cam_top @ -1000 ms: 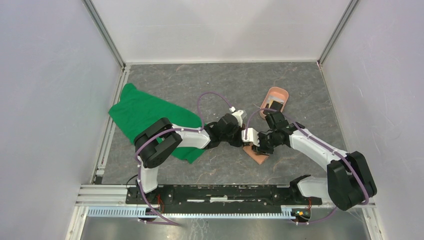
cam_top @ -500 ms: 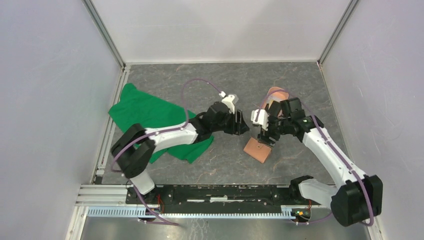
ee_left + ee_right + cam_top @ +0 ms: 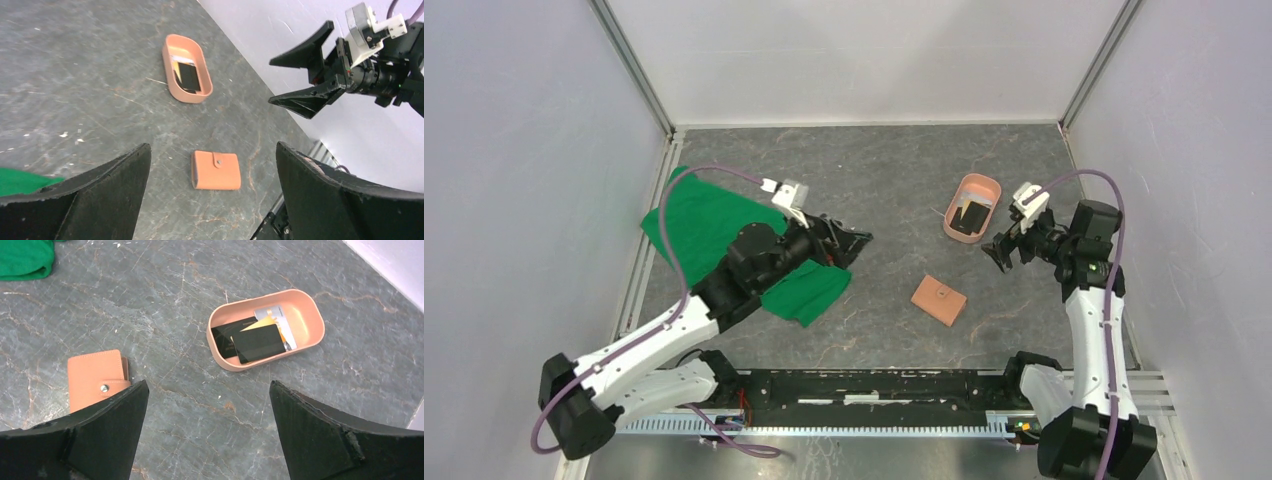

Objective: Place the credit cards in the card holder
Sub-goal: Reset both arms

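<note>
The card holder (image 3: 939,299) lies closed and flat on the table, its strap snapped, and nothing touches it. It also shows in the left wrist view (image 3: 216,170) and the right wrist view (image 3: 95,377). The credit cards (image 3: 257,342), two dark ones over pale ones, lie in a salmon-pink oval tray (image 3: 310,305) behind it. My left gripper (image 3: 856,248) hovers open and empty to the wallet's left. My right gripper (image 3: 996,255) hangs open and empty to the right, beside the tray (image 3: 984,180). Nothing sits between either pair of fingers.
A crumpled green cloth (image 3: 714,230) lies at the left, partly under the left arm. White walls close in the table on three sides. The metal rail (image 3: 854,385) with both arm bases runs along the near edge.
Both grippers were at the card holder a second ago. Both have opened and pulled away, left arm to the left, right arm to the right. The wallet stays lying on the table.
</note>
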Controlling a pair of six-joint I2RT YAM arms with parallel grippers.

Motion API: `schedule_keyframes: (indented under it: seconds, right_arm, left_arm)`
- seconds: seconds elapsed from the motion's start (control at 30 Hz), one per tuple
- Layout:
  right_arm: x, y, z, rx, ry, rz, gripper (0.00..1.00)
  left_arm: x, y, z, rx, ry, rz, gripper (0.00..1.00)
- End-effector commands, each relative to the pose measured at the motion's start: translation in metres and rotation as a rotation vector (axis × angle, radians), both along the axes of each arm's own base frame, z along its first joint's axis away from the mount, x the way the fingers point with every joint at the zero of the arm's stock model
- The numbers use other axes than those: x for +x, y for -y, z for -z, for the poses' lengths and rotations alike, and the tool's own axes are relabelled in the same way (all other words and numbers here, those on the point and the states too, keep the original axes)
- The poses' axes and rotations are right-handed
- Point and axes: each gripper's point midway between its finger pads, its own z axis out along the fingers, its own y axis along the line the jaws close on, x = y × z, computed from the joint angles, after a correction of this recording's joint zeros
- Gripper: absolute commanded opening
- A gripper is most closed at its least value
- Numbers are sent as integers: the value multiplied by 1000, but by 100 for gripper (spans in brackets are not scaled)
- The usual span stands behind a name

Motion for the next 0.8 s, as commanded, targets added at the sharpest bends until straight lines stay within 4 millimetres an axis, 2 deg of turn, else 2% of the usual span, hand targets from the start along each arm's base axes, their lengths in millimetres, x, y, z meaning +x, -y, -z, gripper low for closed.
schedule_keyframes:
  seconds: [0.0, 0.07, 0.17, 0.27, 0.3, 0.37, 0.47, 0.6, 0.67, 0.77]
  right_arm:
    - [8, 5, -24, 50, 16, 27, 98]
    - [-3, -1, -13, 18, 0, -45, 98]
    - [-23, -8, 13, -40, -35, -153, 98]
    - [-52, -23, 37, -69, -40, -312, 98]
    - [-56, -25, 39, -71, -34, -323, 98]
    - [-50, -18, 38, -79, -42, -255, 98]
    - [-18, 10, 11, -80, -34, -7, 98]
    - [13, 45, -50, -16, 74, 311, 98]
    - [18, 59, -77, 33, 139, 442, 98]
    - [17, 56, -106, 73, 190, 450, 98]
  left_arm:
    - [-2, -31, -3, 17, -24, -82, 100]
    - [-7, -39, -1, 27, -24, -92, 100]
    - [-15, -46, 17, 45, -65, -94, 100]
    - [-22, -47, 32, 35, -96, -78, 100]
    - [-23, -47, 36, 30, -105, -74, 100]
    - [-25, -49, 35, 29, -104, -74, 100]
    - [-22, -60, 22, 84, -71, -116, 100]
    - [-14, -83, -2, 191, -31, -205, 100]
    - [-11, -90, -17, 197, -13, -236, 100]
    - [-11, -90, -43, 168, 13, -229, 100]
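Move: The closed card holder lies about 6 cm back and 9 cm to the left of the right hand, some 19 cm below it. The pink tray with the leftover cards is about 15 cm ahead of that hand and 2 cm left. From the left hand the card holder is roughly 18 cm to the right, 4 cm back and 27 cm down; the middle of the green cloth is some 27 cm to that hand's left and 9 cm ahead. Leftward, away from the card holder, the left hand travels about 7 cm high over the table, dipping some 5 cm and climbing back while it turns slightly counter-clockwise. The right hand first drops back and down about 4 cm, then returns forward, swinging right and up past its starting height and turning clockwise. Both stay wide open and touch nothing. ##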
